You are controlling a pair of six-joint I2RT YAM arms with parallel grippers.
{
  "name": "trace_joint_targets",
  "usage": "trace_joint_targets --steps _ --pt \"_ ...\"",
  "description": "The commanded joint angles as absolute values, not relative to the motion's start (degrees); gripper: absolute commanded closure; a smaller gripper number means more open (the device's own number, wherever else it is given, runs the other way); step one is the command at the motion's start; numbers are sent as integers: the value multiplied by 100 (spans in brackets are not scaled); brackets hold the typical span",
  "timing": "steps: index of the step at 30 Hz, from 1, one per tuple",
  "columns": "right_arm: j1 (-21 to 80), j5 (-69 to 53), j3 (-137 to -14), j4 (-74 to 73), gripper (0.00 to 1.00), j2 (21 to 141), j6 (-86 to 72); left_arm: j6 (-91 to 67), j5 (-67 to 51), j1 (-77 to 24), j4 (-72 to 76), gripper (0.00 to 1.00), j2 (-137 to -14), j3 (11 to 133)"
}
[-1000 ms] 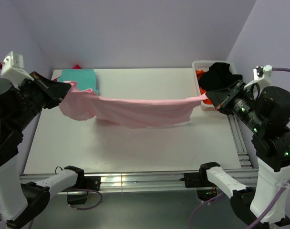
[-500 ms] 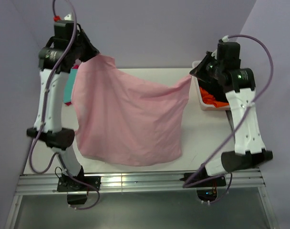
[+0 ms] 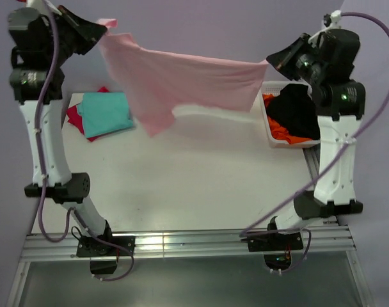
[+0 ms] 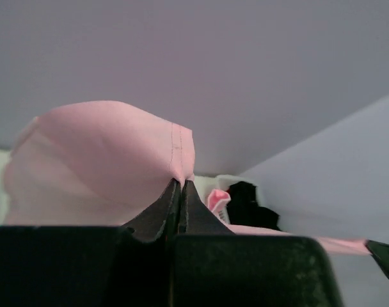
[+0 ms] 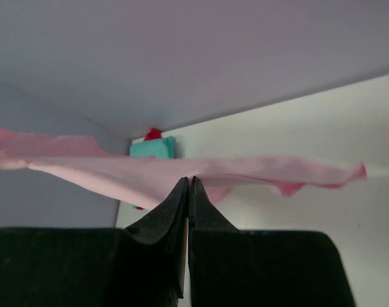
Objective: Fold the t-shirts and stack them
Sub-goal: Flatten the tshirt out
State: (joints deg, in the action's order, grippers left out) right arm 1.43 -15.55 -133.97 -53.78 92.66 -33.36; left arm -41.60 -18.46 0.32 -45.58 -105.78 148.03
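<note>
The light pink t-shirt [image 3: 188, 80] hangs stretched in the air between both raised arms, high above the table's back half. My left gripper [image 3: 100, 33] is shut on its left corner; in the left wrist view the pink cloth [image 4: 111, 160] bulges out of the closed left gripper [image 4: 181, 182]. My right gripper [image 3: 269, 62] is shut on the right corner, and the pink t-shirt [image 5: 182, 173] runs across the closed right gripper [image 5: 188, 180]. A folded teal t-shirt [image 3: 105, 113] lies on a red/magenta one [image 3: 74, 118] at the table's back left.
A white basket [image 3: 272, 139] at the back right holds black [image 3: 295, 110] and orange [image 3: 287, 133] clothes. The white table [image 3: 182, 185] stretches below the arms. A lavender wall stands behind.
Both arms have swung toward the back, high above the table, carrying the pink t-shirt along and pulling it taut between them.
</note>
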Motion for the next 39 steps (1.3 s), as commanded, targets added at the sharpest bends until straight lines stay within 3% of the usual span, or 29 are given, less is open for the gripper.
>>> trace_joint_targets --steps 1,3,7,8,10,11,17,20,22,25,26,27,29,30,31,32,39 --pt "88 -1793 -12676 -4737 100 8184 -3226 -4131 -2311 -18 -3832 100 -9442 14890" --pt "88 -1793 -12070 -4816 100 7790 -3173 -4157 -2295 -18 -3998 100 -9195 14225" --pt "88 -1863 -10463 -4650 100 7059 -3225 -3850 -856 -499 -4684 100 -8132 12591" --pt "79 -1846 -9719 -4623 100 6770 -3243 -3971 -209 -840 -4571 100 -7782 11107" --pt "88 -1846 -8873 -4396 100 6453 -3278 -4226 -140 -967 -3826 100 -6613 9456" --pt "97 -1828 -8042 -4325 100 6181 -3296 -4288 -158 -967 -3519 99 -6279 7978" --pt "141 -1986 -4710 -3525 100 5634 -3313 -5096 -27 -967 -3437 100 -5151 4025" --pt "149 -2294 -3632 -3182 100 5703 -3436 -5519 -113 -1247 -3218 100 -4948 3324" --pt "167 -2312 -3341 -3094 100 5748 -3437 -5888 -27 -1406 -3295 94 -5114 3287" --pt "167 -2277 -3129 -3129 100 5827 -3314 -6082 412 -1424 -3831 100 -5659 3463" --pt "167 -2250 -3129 -3146 95 5879 -3296 -6204 474 -1424 -3919 100 -5791 3489" --pt "167 -2233 -3146 -3181 84 5923 -3252 -6231 448 -1433 -3963 93 -5949 3463" --pt "167 -2250 -3208 -3260 57 6081 -3226 -6257 230 -1433 -3859 66 -6012 3376" --pt "167 -2250 -3243 -3296 27 6134 -3217 -6284 176 -1441 -3797 32 -5960 3366" --pt "167 -2259 -3287 -3383 17 6187 -3199 -6302 124 -1476 -3788 12 -5889 3366" --pt "167 -2224 -3365 -3436 11 6205 -3199 -6345 114 -1503 -3858 1 -5819 3471" --pt "167 -2259 -3972 -4104 12 5635 -3199 -6355 438 -1591 -4843 3 -4958 4587"
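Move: Both hands are high over the far part of the table, with the pink t-shirt stretched and hanging between them. The left's laying-down spot on the near table is about 26 cm back, sideways level, and some 49 cm below; the turquoise stack lies 2 cm ahead, 14 cm left, 49 below. The right's spot is roughly 20 cm back, 1 cm left, 45 below, with the laundry basket 6 cm ahead, 21 cm right, 41 below. Back towards the bases and then steeply down, both hands swing the held t-shirt onto the near table, the left first arcing up some 9 cm while drawing back, both dropping about 45 cm overall. The fingers tip from level towards the table by 50 to 60 degrees, open wide just above it to let go of the corners, and the hands begin to lift off. ##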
